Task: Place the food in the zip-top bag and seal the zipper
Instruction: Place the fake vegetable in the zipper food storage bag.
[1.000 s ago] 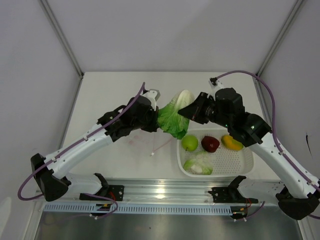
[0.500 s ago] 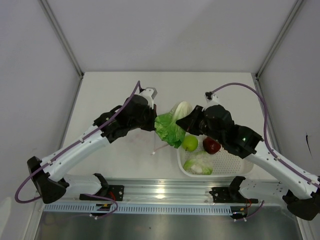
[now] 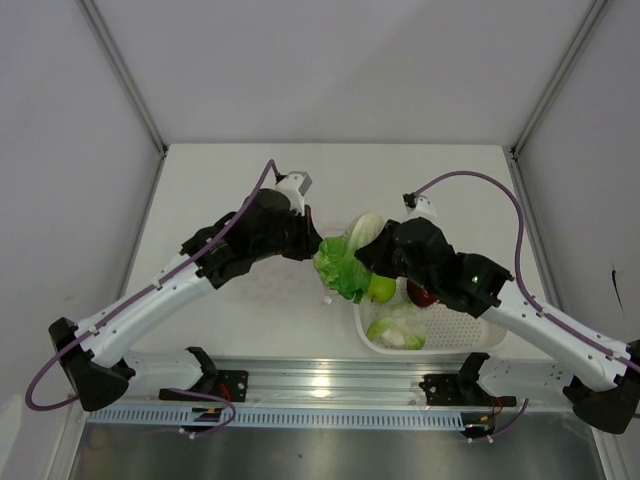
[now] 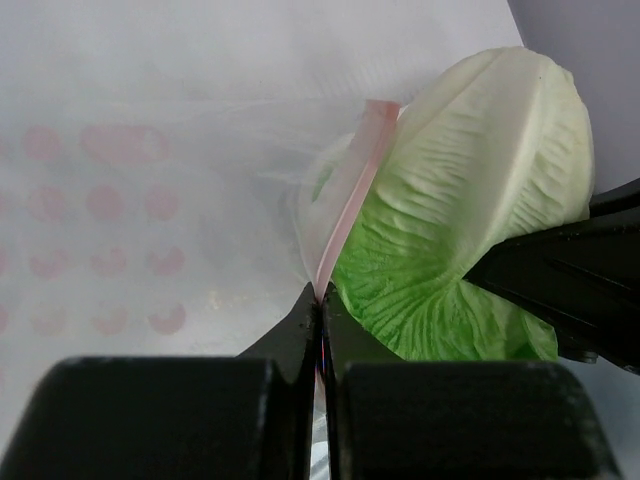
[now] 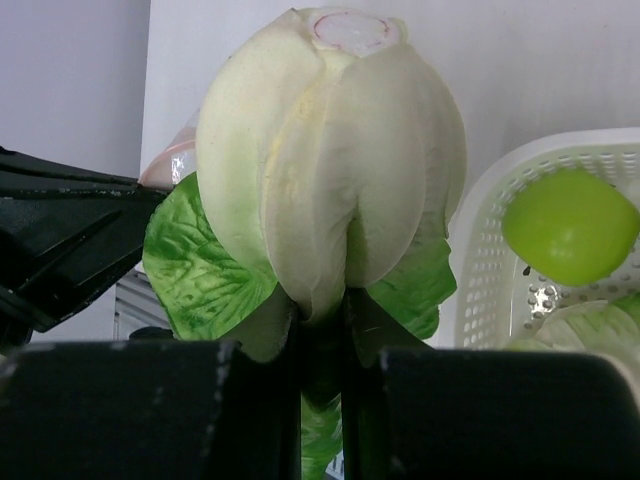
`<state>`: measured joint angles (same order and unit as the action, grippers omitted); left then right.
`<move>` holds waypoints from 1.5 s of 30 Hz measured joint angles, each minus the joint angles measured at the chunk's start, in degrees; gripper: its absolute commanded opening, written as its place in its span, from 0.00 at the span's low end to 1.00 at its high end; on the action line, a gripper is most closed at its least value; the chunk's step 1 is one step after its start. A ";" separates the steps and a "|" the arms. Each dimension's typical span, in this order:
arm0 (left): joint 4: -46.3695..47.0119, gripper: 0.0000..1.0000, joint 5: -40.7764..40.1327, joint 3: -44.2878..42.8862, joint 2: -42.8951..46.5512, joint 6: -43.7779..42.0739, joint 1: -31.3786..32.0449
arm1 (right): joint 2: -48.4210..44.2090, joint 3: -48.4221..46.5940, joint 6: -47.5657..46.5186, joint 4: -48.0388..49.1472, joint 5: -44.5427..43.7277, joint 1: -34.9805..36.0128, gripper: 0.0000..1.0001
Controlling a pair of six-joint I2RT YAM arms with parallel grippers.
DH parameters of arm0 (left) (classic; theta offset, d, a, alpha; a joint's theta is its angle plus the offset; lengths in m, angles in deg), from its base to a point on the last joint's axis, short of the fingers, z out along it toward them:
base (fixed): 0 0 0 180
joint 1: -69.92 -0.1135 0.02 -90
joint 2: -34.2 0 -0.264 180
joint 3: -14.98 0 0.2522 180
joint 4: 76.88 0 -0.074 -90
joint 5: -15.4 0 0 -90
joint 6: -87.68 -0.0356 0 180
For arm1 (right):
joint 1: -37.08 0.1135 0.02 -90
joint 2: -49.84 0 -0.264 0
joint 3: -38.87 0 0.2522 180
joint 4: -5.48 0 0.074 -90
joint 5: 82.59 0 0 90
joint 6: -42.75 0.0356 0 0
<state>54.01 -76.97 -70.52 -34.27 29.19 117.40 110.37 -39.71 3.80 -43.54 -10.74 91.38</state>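
Note:
My left gripper (image 4: 320, 300) is shut on the pink zipper (image 4: 352, 200) at the mouth of the zip-top bag (image 4: 120, 220), which is clear plastic with pink dots. It holds that edge up. My right gripper (image 5: 322, 310) is shut on the green leafy lettuce (image 5: 330, 170), pinching it near its pale base. The lettuce (image 4: 470, 200) hangs right beside the bag's mouth, its leaves touching the zipper. From above, the lettuce (image 3: 345, 262) sits between the left gripper (image 3: 312, 245) and the right gripper (image 3: 364, 262).
A white perforated basket (image 3: 470, 325) at the near right holds a green apple (image 3: 381, 289), a dark red apple (image 3: 421, 294) and a pale green cabbage. My right arm crosses over the basket's far side. Grey walls enclose the table.
The right arm has swung left and nearer, carrying the lettuce down toward the bag mouth. It now covers the yellow-orange fruit. The left gripper has shifted slightly, still gripping the zipper.

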 measured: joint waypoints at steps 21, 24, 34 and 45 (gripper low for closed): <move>0.74 0.01 3.04 0.55 0.13 -0.13 -0.33 | 10.45 -8.44 -11.45 -0.35 -3.56 0.35 0.00; 0.72 0.01 3.04 0.59 0.42 -0.48 -0.37 | 10.93 -8.70 -13.66 -1.07 -6.08 0.39 0.00; 1.01 0.01 4.83 0.81 0.50 -0.50 -0.35 | 10.95 -8.20 -15.10 -0.26 -8.68 1.01 0.00; 1.68 0.01 6.27 0.81 -0.07 -0.48 -0.35 | 8.33 -3.26 -2.40 8.20 -4.50 -1.18 0.00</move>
<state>55.69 -70.70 -69.72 -34.33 28.71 117.05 118.70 -42.97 1.40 -35.35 -15.24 90.20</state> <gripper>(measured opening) 0.005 0.123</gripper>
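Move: Hanging from the right fingers already, the leafy lettuce has its leaf tips near the bag mouth, whose middle is about 6 cm left of the right hand, 1 cm ahead and 5 cm down. The green apple sits about 4 cm right, level with that hand fore-and-aft; the pale cabbage is 8 cm right and 9 cm back, both some 14 cm below. For the left hand, pinching the rim, the mouth's middle lies 3 cm right, 1 cm back, 5 cm down. Feeding the held lettuce leaf-end first towards the bag mouth, the right hand sinks and edges left about a centimetre, then swings forward some 4 cm while rolling its left side down about 15 degrees; finally it slides left nearly 2 cm and undoes the roll, fingers keeping their grip. The left hand keeps pinching the rim, easing about a centimetre back and right towards the lettuce and turning slightly clockwise. ##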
